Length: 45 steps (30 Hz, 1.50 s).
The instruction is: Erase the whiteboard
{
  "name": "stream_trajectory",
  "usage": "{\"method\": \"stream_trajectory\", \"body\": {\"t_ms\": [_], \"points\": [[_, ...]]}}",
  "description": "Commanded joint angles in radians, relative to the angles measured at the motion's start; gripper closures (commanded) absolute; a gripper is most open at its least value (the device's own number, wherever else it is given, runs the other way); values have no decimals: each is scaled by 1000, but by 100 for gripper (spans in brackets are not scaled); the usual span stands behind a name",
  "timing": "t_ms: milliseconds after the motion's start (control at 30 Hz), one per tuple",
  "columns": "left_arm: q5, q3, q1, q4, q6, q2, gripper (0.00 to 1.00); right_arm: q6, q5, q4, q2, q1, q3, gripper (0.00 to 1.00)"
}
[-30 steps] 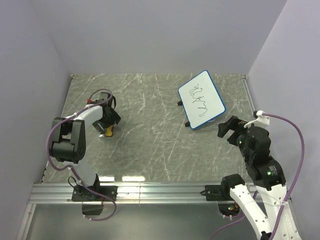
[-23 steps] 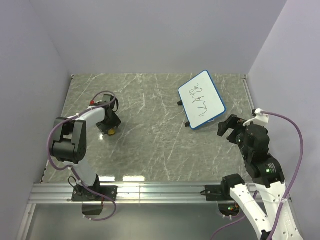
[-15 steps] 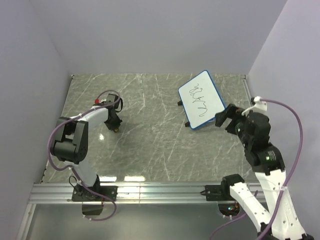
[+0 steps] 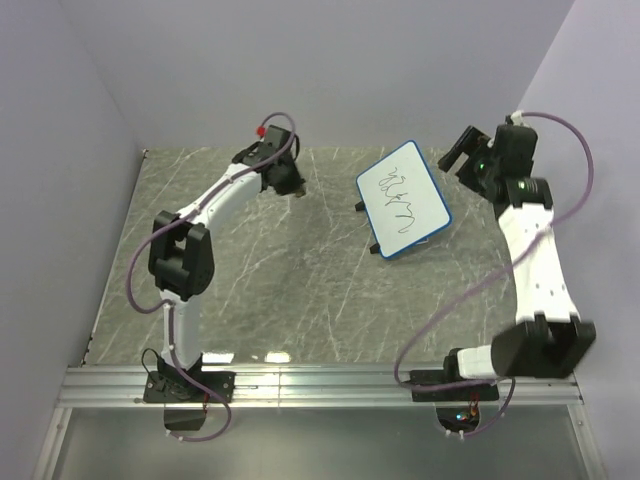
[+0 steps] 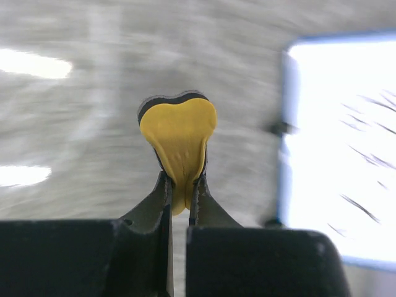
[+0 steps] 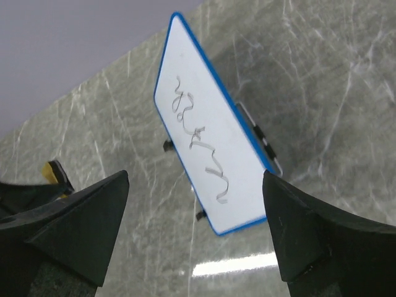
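Observation:
The whiteboard [image 4: 403, 198] lies right of the table's middle, white with a blue rim, black feet and black scribbles. It also shows in the left wrist view as a blurred whiteboard [image 5: 346, 154] at the right, and the right wrist view looks down on the whiteboard [image 6: 210, 161]. My left gripper [image 4: 289, 184] hovers to the board's left, near the far edge. The left gripper [image 5: 180, 179] is shut on a yellow eraser [image 5: 179, 130], squeezed between its jaws. My right gripper [image 4: 462, 152] is raised past the board's far right corner, and the right gripper [image 6: 195, 176] stands open, holding nothing.
Purple walls close in the marbled table [image 4: 300, 290] on the left, far and right sides. A metal rail [image 4: 320, 385] with both arm bases runs along the near edge. A strip [image 4: 492, 200] borders the right side.
The left gripper closed on the yellow eraser at the table's left and carried it up and right toward the whiteboard. The right arm swung from the board's near right to its far right.

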State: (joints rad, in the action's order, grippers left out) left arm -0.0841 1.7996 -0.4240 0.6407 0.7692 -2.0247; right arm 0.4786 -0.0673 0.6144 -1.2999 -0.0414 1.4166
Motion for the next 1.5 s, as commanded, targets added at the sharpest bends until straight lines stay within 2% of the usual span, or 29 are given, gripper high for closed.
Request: {"method": "stream_trajectory", "body": {"t_ms": [0, 167, 233, 433, 633, 800, 933, 1000, 1033, 1100, 1133, 1200, 1300, 1467], "points": [[246, 63, -32, -21, -9, -69, 100, -2, -127, 38, -142, -78, 142, 6], [455, 6, -61, -180, 41, -108, 100, -4, -187, 1, -290, -98, 180, 8], [513, -13, -79, -222, 45, -115, 100, -11, -263, -45, -327, -97, 153, 9], [498, 32, -136, -217, 7, -117, 100, -5, -416, -176, -357, -97, 33, 11], [478, 72, -168, -197, -11, -109, 100, -17, -364, -183, -386, -97, 19, 14], [465, 14, -174, -193, -25, -60, 100, -31, -336, -162, -441, -97, 77, 14], [468, -51, -174, -214, -21, -31, 100, -31, -374, -232, -464, -95, 21, 18], [475, -66, -174, -208, -22, -28, 100, -34, -382, -263, -463, -95, -5, 28], [475, -83, -177, -210, -24, -25, 100, -38, -388, -269, -454, -95, -27, 40], [471, -104, -179, -219, -27, -6, 100, -46, -394, -284, -443, -95, -48, 49], [468, -117, -179, -223, -27, -3, 100, -57, -408, -288, -435, -95, -68, 60], [471, -134, -179, -231, -25, 3, 100, -64, -416, -291, -434, -95, -80, 67], [475, -128, -179, -230, -27, -2, 100, -67, -442, -307, -432, -94, -107, 73], [469, -123, -179, -228, -33, -2, 100, -83, -476, -321, -432, -68, -146, 87]]}}
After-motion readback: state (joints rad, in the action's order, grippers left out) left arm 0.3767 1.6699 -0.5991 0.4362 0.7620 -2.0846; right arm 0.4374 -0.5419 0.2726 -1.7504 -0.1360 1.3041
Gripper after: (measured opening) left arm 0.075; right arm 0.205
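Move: The whiteboard's middle lies roughly 8 cm ahead of the right hand, 11 cm to its left and 22 cm below; its raised edge is the side nearer this hand. The wire stand under it sits about 6 cm right of that middle and 5 cm nearer the bases. From the left hand, which already holds the eraser, the whiteboard is about 29 cm right, 3 cm back and 6 cm lower, its black feet some 20 cm right and 4 cm back. The right hand closes its wide-open fingers on the whiteboard's raised right edge and pinches it, after coming down about 15 cm and forward some 7 cm while turning counter-clockwise and tipping down. The left hand, still gripping the eraser, swings right about 14 cm and back 9 cm towards the board, sinks slightly, turns clockwise nearly 30 degrees, and ends close to the board's left side. ##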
